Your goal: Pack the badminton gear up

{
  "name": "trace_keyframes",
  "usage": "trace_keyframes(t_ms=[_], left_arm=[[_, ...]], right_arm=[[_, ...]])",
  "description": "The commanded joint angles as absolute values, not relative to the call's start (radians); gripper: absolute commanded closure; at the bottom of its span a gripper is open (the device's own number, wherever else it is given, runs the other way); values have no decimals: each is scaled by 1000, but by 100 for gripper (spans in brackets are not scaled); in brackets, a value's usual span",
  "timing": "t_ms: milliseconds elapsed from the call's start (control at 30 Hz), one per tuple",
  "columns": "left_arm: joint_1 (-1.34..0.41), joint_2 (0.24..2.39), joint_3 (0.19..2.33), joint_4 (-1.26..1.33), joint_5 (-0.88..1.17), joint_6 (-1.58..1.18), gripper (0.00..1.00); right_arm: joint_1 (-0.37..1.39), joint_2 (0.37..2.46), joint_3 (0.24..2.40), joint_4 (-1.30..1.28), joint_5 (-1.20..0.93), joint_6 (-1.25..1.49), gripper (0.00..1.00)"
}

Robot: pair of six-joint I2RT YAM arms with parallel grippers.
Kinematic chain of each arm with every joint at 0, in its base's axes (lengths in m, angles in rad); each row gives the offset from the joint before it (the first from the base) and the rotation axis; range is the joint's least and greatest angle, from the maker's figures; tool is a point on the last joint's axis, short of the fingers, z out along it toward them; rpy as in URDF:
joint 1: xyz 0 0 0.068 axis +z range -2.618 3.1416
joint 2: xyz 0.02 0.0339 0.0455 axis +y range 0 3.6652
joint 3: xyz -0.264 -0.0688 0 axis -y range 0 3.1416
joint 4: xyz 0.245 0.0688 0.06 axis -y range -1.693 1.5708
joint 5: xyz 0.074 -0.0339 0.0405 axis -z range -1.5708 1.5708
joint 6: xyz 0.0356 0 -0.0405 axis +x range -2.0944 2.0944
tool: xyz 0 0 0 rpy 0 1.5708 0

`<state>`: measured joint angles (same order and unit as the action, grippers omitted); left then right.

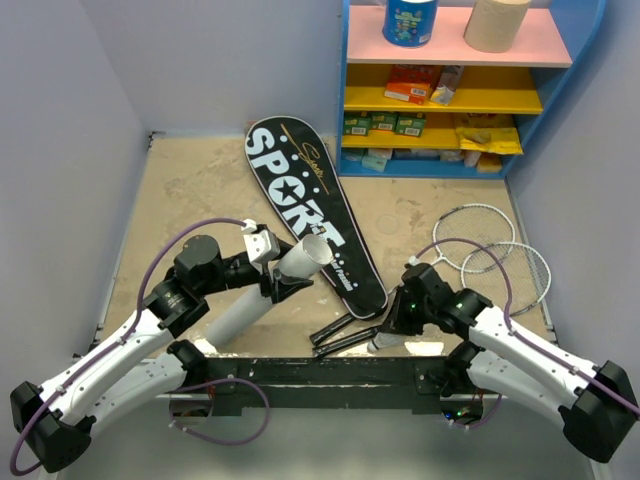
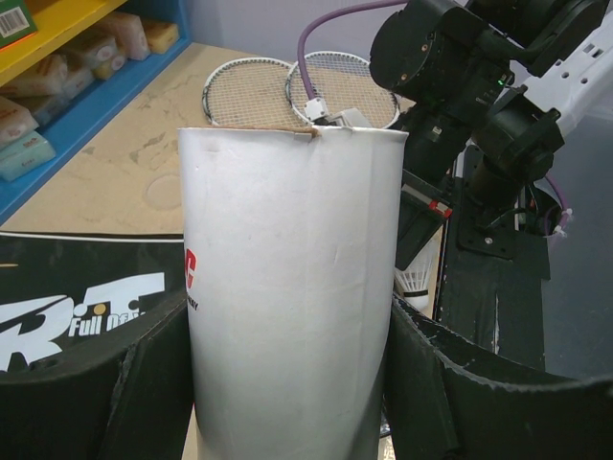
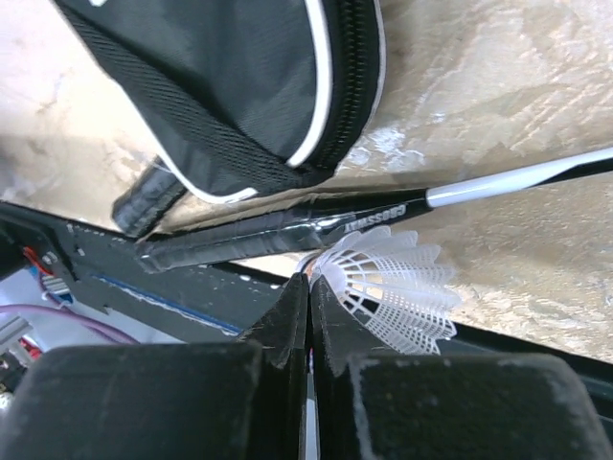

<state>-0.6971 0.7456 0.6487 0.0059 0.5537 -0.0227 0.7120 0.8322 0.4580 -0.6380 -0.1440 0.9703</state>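
My left gripper holds the long white tube, which lies slanted with its open end over the black SPORT bag. In the left wrist view the tube fills the space between the fingers. My right gripper is shut on the skirt edge of a white shuttlecock, just above the rackets' black handles. The shuttlecock also shows in the left wrist view. Two silver rackets lie on the right, with their handles near the bag's tip.
A blue shelf unit with boxes stands at the back right. A blue-wrapped roll and a beige roll sit on its top. The black base bar runs along the near edge. Walls close in the left and right sides.
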Motion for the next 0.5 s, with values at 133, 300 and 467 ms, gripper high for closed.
trace_keyframes(t_ms=[133, 300, 467], left_arm=[[-703, 736, 698, 54, 569, -11, 95], [-703, 744, 699, 51, 578, -12, 95], [-701, 756, 701, 46, 581, -9, 95]], right_arm=[[710, 778, 626, -687, -138, 936, 100], [710, 813, 810, -710, -184, 874, 100], [710, 848, 969, -660, -216, 798, 100]])
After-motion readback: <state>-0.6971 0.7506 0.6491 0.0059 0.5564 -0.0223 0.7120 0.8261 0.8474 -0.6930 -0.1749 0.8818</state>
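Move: The right hand, its fingers already shut on the shuttlecock's cork end down by the table, is bound for the tube's open mouth, some 8 cm ahead, 15 cm to its left and about 25 cm above. The racket handles lie around 8 cm to its left and 2 cm ahead; the racket bag's narrow end is roughly 9 cm ahead and 4 cm left. From the left hand, that mouth is about 3 cm ahead, 5 cm right and 5 cm up. Lifting the pinched shuttlecock, the right hand rises about 15 cm, slowly at first and then fast, drifting some 4 cm each forward and left towards the tube's mouth. The wrist tips the fingers up by about 20 degrees from their steep downward pointing, keeping its grip. The left hand stays put and still holds the tube slanted, mouth up. ##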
